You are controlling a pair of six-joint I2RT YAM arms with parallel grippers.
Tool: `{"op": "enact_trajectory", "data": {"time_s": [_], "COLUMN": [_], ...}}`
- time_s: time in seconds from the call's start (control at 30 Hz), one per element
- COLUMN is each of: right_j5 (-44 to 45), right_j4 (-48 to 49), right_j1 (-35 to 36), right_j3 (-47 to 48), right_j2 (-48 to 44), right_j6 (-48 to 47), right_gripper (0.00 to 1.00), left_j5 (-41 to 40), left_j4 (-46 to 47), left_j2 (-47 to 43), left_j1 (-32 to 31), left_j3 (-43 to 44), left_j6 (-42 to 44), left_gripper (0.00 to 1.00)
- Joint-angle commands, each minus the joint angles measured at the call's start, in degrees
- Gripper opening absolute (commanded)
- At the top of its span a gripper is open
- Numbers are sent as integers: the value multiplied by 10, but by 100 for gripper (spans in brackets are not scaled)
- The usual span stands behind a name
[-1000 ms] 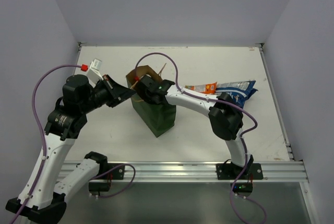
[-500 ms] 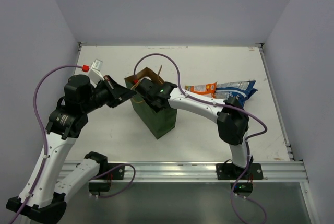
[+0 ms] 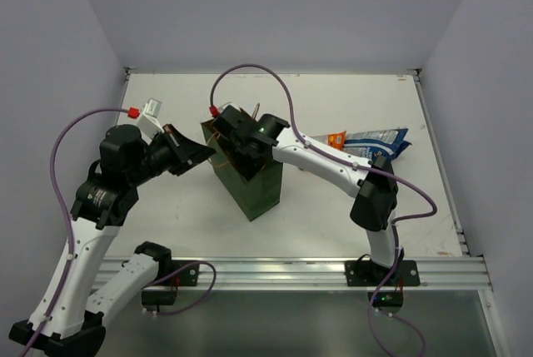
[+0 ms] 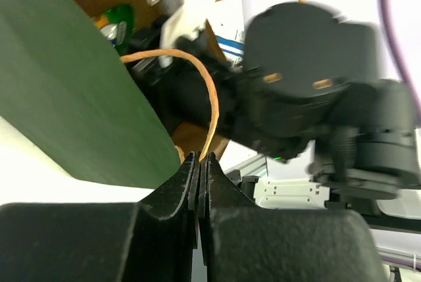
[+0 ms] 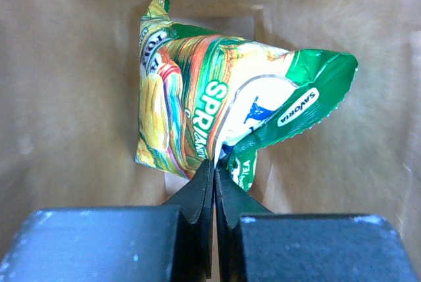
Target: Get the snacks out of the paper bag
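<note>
The dark green paper bag [image 3: 250, 184] stands upright at the table's middle. My left gripper [image 3: 202, 154] is shut on its thin orange loop handle [image 4: 209, 101], just left of the bag's mouth; the bag's green outside [image 4: 72, 117] fills the left of that wrist view. My right gripper [image 3: 236, 142] reaches down into the bag's mouth. In the right wrist view it [image 5: 214, 164] is shut on the lower edge of a green and yellow snack packet [image 5: 217, 91], between the brown inner walls [image 5: 59, 98]. An orange packet [image 3: 335, 138] and a blue-and-white bag [image 3: 379, 141] lie on the table to the right.
The right arm's black wrist [image 4: 296, 85] crowds the bag's mouth, and its purple cable [image 3: 250, 70] arcs above it. A metal rail [image 3: 283, 272] runs along the near edge. Side walls close in the white table [image 3: 166, 207].
The right wrist has risen at the bag's mouth, hiding the brown opening. The bag has shifted slightly. The left gripper has kept its hold on the handle.
</note>
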Motion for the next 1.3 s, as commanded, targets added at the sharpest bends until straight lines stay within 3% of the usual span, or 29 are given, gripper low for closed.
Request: {"op": "enact_trajectory", "data": {"time_s": [0.0, 0.4, 0.7, 0.87, 1.1, 1.27], "right_j5": [28, 44, -3, 49, 231, 264], "right_j4": [-29, -86, -61, -32, 55, 64], "right_j1": [2, 1, 1, 0, -10, -112], "right_j3": [67, 176, 198, 213, 108, -10], "right_j2": [-42, -107, -196, -250, -344, -388], "right_j6": [9, 20, 32, 19, -60, -64], "right_gripper": [0, 0, 0, 0, 0, 0], "left_j5": [-4, 3, -6, -11, -23, -28], "left_j4": [-11, -5, -1, -1, -13, -18], "left_j2": [-12, -25, -23, -20, -22, -16], "left_j1": [3, 3, 3, 3, 3, 2], "left_j3": [-16, -32, -32, -33, -26, -7], "left_j6": [14, 2, -1, -2, 2, 2], "left_gripper": [0, 0, 0, 0, 0, 5]}}
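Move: The right hand, inside the paper bag with the green snack in its fingers, has the laid-out snacks off to its right. The orange snack lies about 23 cm right, 10 cm ahead and 15 cm below it; the blue snacks lie some 13 cm right of the orange one and a couple of centimetres nearer. From the left hand, at the bag's handle, the orange snack is about 27 cm right, 17 cm ahead and 31 cm below. Left keeps the bag's handle while right draws the pinched green snack up about 30 cm, then right, tilting up. ##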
